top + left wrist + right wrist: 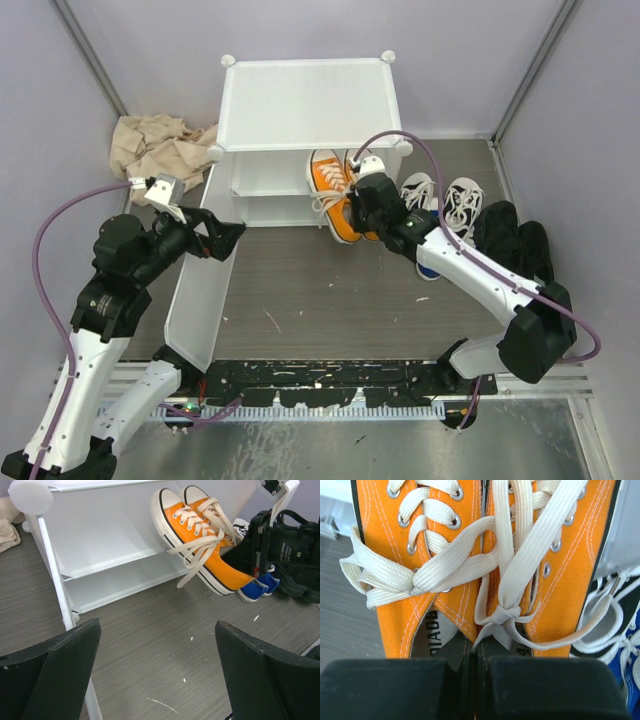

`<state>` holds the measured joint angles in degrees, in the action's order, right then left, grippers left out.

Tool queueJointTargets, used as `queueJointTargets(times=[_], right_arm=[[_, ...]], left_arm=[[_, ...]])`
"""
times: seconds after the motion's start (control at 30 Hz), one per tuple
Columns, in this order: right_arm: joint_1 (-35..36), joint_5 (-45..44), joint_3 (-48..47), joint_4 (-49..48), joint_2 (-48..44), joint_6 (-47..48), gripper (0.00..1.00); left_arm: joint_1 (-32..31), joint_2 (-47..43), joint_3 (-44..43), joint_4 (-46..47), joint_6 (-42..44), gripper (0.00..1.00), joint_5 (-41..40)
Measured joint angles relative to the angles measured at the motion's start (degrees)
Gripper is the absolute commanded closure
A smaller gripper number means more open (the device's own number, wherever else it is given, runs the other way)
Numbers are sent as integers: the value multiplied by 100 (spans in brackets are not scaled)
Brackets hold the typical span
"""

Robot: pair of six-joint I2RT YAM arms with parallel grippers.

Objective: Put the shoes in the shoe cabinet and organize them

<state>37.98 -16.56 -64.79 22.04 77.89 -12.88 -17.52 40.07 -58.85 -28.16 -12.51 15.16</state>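
Note:
My right gripper point(475, 650) is shut on the inner collars of the pair of orange shoes point(445, 545), pinching the two together. In the top view it point(362, 212) holds the orange pair point(335, 185) at the right front of the white shoe cabinet point(300, 100), toes toward the shelf point(265, 190). In the left wrist view the orange shoes point(210, 555) hang tilted, off the floor. My left gripper point(232, 235) is open and empty point(157, 670), beside the edge of the swung-open door panel point(200, 300).
White shoes with black trim point(445, 200) stand right of the cabinet, with a blue shoe point(428, 268) under my right arm and black shoes point(515, 240) further right. A crumpled beige cloth point(155, 145) lies at the back left. Grey walls close in both sides.

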Motion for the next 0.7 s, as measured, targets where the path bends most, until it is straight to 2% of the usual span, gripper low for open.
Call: queueJointTargets(times=[0.33,0.7], right_arm=[[-247,35,-809,-586,765,184,99],[-514,-26,-1062,-811,1399,245,99]], left_arm=[[0,0,0,-2,13,2,0],[0,-9,0,-24,42,2,-2]])
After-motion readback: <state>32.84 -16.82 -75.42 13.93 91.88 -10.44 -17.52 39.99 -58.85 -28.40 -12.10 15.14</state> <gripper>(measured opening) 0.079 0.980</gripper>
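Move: The right hand already holds the pair of orange sneakers, toes at the cabinet's mouth; their place on the middle shelf lies about 16 cm ahead of this hand, 2 cm left and 4 cm below. The cabinet top's front edge crosses the way some 7 cm ahead, straight in line and 12 cm above, and the right side wall's front edge stands 7 cm ahead, 9 cm right. The left hand has that shelf place about 22 cm ahead, 19 cm right and 16 cm below. The right arm pushes the orange sneakers toe-first into the upper compartment, about 8 cm forward under the cabinet's top, first rising some 2.5 cm and drifting a little left, then sinking back by about 2 cm as it slows. The shut fingers keep their pinch on the inner sides of both shoes near the heels, and the hand tips up only some 5 degrees while its wrist comes close to the top's front edge. ##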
